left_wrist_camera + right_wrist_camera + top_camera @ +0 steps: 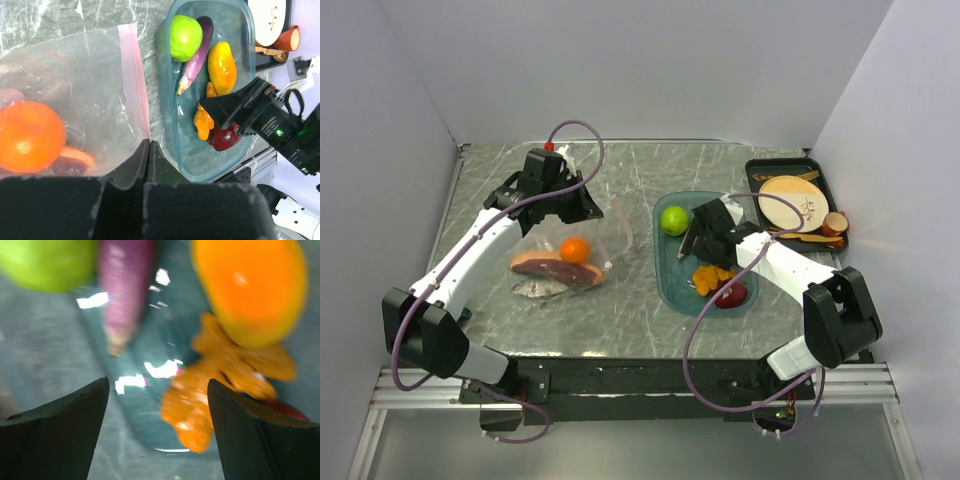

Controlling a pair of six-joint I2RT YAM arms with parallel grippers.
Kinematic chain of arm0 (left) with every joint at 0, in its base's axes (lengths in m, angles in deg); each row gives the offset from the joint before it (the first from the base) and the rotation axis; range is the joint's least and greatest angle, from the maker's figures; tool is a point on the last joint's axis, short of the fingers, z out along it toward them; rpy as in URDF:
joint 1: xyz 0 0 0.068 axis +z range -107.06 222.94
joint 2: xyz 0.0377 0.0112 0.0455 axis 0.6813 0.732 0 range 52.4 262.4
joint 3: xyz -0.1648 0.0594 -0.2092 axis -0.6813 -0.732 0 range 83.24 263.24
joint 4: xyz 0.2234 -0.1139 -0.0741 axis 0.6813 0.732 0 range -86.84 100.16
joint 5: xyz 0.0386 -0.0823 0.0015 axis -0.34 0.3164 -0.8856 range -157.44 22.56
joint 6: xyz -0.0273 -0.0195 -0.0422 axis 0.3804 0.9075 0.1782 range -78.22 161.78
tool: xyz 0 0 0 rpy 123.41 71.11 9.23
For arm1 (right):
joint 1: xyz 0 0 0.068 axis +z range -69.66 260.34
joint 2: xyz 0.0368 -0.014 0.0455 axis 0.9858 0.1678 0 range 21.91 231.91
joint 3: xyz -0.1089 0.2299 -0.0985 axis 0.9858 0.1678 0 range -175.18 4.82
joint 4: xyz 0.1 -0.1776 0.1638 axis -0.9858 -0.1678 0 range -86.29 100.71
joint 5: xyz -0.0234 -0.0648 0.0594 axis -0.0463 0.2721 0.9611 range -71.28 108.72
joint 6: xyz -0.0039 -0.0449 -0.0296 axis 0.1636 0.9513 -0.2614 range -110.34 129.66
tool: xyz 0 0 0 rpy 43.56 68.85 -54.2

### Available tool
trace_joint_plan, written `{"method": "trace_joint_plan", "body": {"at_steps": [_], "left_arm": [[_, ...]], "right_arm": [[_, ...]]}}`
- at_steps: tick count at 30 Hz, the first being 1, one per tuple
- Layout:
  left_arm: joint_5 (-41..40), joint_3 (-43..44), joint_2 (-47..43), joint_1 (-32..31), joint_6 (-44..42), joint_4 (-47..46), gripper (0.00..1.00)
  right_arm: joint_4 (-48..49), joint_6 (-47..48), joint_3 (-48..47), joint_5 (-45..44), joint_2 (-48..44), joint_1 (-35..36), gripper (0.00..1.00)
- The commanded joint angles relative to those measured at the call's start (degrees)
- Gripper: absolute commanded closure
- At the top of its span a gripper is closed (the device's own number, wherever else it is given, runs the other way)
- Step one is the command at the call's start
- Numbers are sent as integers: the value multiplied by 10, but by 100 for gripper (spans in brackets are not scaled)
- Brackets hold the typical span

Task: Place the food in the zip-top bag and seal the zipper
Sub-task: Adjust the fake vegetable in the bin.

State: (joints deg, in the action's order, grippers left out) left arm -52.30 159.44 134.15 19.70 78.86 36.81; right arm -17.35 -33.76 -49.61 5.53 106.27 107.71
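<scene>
The clear zip-top bag (588, 238) lies left of centre, its pink zipper (134, 80) facing the tray. Inside it are an orange (575, 249), a brown-red slice (556, 268) and a grey fish (540, 288). My left gripper (598, 213) is shut on the bag's mouth edge, pinching the end of the pink strip (149, 142). My right gripper (159, 385) is open low over the teal tray (670, 272), with the orange-yellow bits (220, 385) between its fingers. The tray also holds a lime (674, 219), a purple eggplant (196, 55), a yellow-orange fruit (222, 67) and a dark red apple (731, 293).
A black tray (820, 175) at the back right carries a beige plate (793, 202) and a brown cup (835, 223). White walls close in the table on three sides.
</scene>
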Motion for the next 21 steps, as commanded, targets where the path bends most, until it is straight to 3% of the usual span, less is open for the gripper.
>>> {"method": "trace_joint_plan", "body": {"at_steps": [1,9,21], "left_arm": [[3,17,0,-2,-9,-24,99],[7,32,11,-2,-12,-19,99],[1,29,5,-2,-14,-18,99]], "right_arm": [[-61,-32,4,-78,-9,0,14],[-98,-25,-24,-124,37,-2,12],[-62,2,-52,-66,114,-1,15]]}}
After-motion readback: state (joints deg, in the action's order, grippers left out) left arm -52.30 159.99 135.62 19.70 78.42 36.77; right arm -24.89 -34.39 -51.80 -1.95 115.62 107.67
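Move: Just behind and below the open right hand lies the fake vegetable (the orange, branching one), some 3 cm back, 3 cm right and 7 cm down. The mango stands about 4 cm ahead and 5 cm right of the hand, overlapping the vegetable; the red fruit roughly 6 cm back and 8 cm right, the eggplant some 8 cm ahead, 1 cm left. From the left hand, the vegetable is about 27 cm right, 7 cm back and far below. Sinking into the bin over the fake vegetable, the right hand first slides some 4 cm right and a little back, then goes mostly straight down, dropping about 4.5 cm in all. Its wrist tilts some 15 degrees, so the fingers point more steeply down and lean to the right; they stay wide open, ending on either side of the vegetable. Contact can't be made out. ##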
